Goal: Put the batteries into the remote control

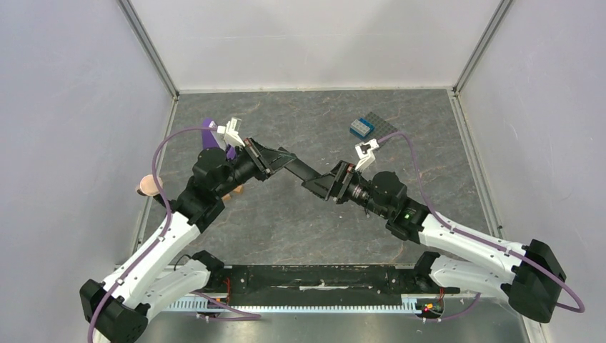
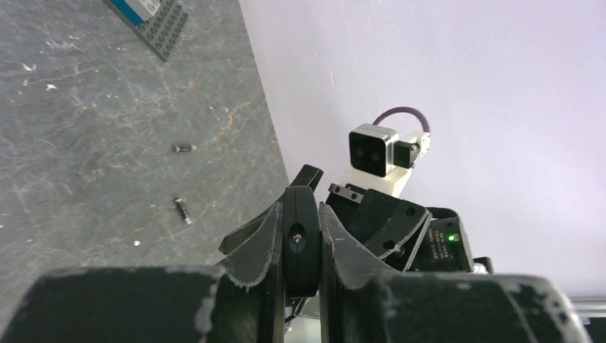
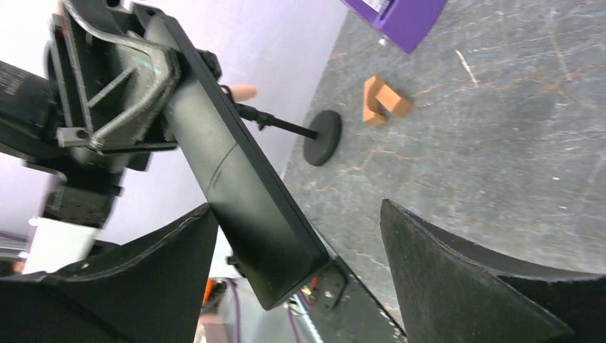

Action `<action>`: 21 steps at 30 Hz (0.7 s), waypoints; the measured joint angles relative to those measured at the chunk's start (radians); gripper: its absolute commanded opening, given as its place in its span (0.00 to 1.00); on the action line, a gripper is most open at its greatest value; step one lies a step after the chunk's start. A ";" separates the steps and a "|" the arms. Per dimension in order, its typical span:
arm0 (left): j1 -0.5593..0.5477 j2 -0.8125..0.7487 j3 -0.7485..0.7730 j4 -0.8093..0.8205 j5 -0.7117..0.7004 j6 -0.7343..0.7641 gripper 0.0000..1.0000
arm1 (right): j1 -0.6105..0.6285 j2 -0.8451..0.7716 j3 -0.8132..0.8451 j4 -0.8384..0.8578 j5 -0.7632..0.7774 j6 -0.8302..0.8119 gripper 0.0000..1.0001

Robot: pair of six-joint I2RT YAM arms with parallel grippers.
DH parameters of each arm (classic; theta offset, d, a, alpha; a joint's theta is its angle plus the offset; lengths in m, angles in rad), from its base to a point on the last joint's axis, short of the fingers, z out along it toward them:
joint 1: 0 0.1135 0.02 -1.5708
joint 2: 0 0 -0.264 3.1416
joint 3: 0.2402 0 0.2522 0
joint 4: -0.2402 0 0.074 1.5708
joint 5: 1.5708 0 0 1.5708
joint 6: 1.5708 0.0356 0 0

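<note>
The remote control (image 1: 294, 167), a slim black bar, is held in the air between the two arms. My left gripper (image 1: 270, 158) is shut on one end of it; the left wrist view shows the remote end-on (image 2: 300, 239), pinched between both fingers. My right gripper (image 1: 321, 183) is open, and the remote's other end (image 3: 239, 189) lies between its fingers, closer to the left finger (image 3: 143, 286) and apart from the right one. Two batteries (image 2: 184, 148) (image 2: 184, 211) lie apart on the grey table in the left wrist view; I cannot make them out from above.
A dark grey studded baseplate (image 1: 380, 132) with a blue brick (image 1: 361, 127) lies at the back right. A purple box (image 1: 209, 133), orange wooden pieces (image 3: 382, 100) and a black round-based stand (image 3: 321, 137) are at the left. White walls enclose the table.
</note>
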 measured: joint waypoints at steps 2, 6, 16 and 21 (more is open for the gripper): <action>0.000 -0.006 -0.009 0.018 -0.003 -0.047 0.02 | 0.000 0.000 -0.002 0.034 -0.001 0.040 0.81; 0.000 -0.030 -0.035 0.049 -0.003 -0.125 0.02 | -0.001 -0.011 -0.059 0.185 0.003 0.119 0.69; 0.000 -0.086 -0.133 0.180 -0.019 -0.295 0.21 | -0.005 0.009 -0.080 0.417 -0.013 0.259 0.20; 0.000 -0.119 -0.164 0.219 -0.025 -0.322 0.56 | -0.011 0.042 -0.083 0.473 -0.051 0.301 0.08</action>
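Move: The remote control is still in my left fingers by its far-left end. Its middle is about 4 cm to the right, 2 cm back and 3 cm below that hand. From my open right hand it lies some 3 cm left, 2 cm ahead and 3 cm up. On the table, about 25 cm below the right hand, one battery sits roughly 14 cm right and 8 cm ahead, the other 18 cm right and 16 cm ahead. I raise my right hand about 7 cm around the free end of the remote, rolling it some 25 degrees so its left side comes up, and shut its fingers to pinch that end. Meanwhile my left hand, still gripping, eases up and back about 2 cm and rolls its left side down nearly 20 degrees. Right at the end my left fingers begin to open and let go. ##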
